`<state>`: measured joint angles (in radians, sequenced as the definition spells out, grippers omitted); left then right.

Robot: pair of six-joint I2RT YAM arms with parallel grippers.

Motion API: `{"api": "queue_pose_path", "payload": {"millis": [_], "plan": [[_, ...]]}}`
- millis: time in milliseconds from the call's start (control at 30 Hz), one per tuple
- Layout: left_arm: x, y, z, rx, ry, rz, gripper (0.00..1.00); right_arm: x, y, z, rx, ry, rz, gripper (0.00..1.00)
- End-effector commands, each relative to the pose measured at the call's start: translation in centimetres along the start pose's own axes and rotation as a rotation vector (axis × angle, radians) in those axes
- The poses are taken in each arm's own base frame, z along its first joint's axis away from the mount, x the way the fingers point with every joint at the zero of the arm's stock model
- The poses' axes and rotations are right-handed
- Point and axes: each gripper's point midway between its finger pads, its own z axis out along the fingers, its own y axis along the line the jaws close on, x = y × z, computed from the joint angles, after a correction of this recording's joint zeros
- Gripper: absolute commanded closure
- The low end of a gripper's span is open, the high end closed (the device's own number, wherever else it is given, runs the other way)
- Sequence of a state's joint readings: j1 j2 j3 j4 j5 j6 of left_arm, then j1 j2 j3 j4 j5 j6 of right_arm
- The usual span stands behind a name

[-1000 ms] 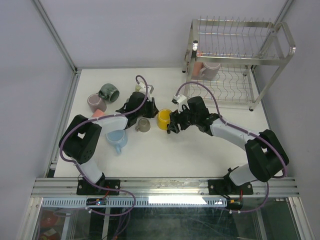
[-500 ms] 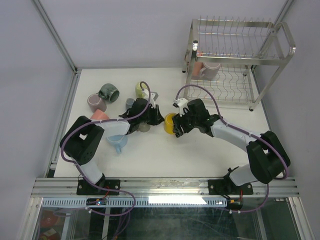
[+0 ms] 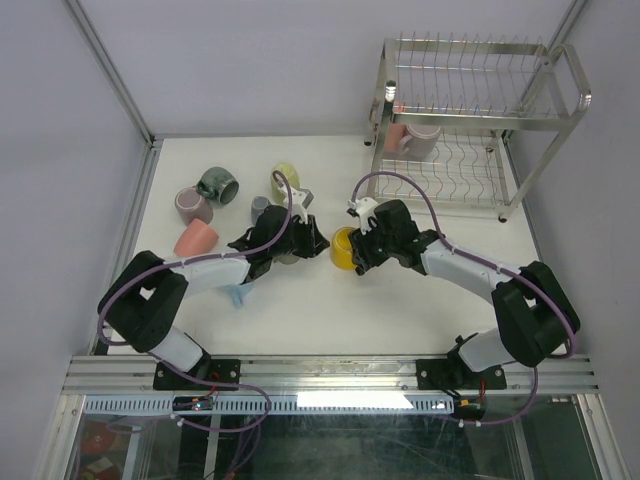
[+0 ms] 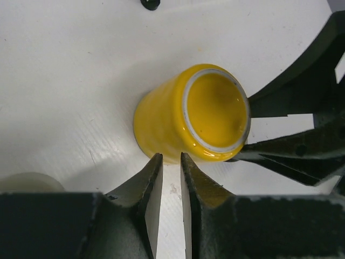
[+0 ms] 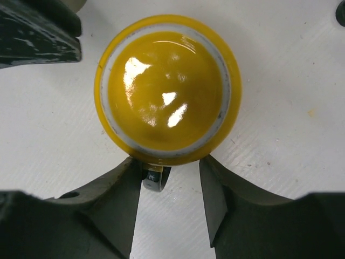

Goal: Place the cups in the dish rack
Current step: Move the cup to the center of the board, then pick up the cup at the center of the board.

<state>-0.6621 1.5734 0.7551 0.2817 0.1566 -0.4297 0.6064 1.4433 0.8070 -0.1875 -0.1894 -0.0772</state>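
Observation:
A glossy yellow cup stands upside down on the white table between my two grippers. In the left wrist view the yellow cup has its mouth down on the table. My left gripper is shut and empty, its tips against the cup's side; it also shows in the top view. My right gripper is open, its fingers at the base of the yellow cup and either side of its small handle. The chrome dish rack stands at the far right.
A pink cup and a mauve mug sit on the rack's lower shelf. On the left of the table are a dark grey-green mug, a mauve cup, a salmon cup, a pale yellow-green cup and a grey-blue cup.
My left gripper has moved slightly nearer, still beside the yellow cup. The yellow cup has shifted slightly nearer, with my right gripper staying at it.

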Motion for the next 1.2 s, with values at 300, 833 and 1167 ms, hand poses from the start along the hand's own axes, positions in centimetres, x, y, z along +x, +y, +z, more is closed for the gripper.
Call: {"api": "queue_pose_path", "payload": {"millis": [300, 833, 1167], "plan": [[-5.0, -3.3, -6.8, 0.107, -0.308, 0.023, 0.78, -0.2, -0.8, 0.8, 0.022, 0.0, -0.023, 0.58], [-6.2, -4.4, -12.3, 0.17, -0.49, 0.035, 0.59, -1.6, -1.1, -1.2, -0.045, -0.047, -0.067, 1.0], [-6.7, -5.2, -14.3, 0.23, -0.575, 0.022, 0.35, -3.2, 0.2, -7.3, -0.302, -0.15, -0.211, 1.0]]}}
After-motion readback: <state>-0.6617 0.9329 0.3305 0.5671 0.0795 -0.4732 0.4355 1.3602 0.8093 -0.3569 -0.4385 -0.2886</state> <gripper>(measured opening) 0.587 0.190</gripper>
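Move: The yellow cup, standing upside down, has its middle about 3 cm ahead of and 4 cm left of the right hand, some 2 cm lower; its handle already lies between the open fingers. The small grey cup is about 18 cm left and 3 cm ahead of the right hand, and the rack's near left foot about 13 cm ahead and 2 cm right. From the left hand, the yellow cup lies some 6 cm right and 1 cm ahead, a little lower. The yellow cup's handle is pinched by the right hand, which first sinks nearly 2 cm while its half-open fingers close on it, then carries the cup about 3 cm to the right, rising some 3 cm and easing back. Meanwhile the left hand backs away from the cup, up about 11 cm and back and left, its fingers tilting up and opening. ##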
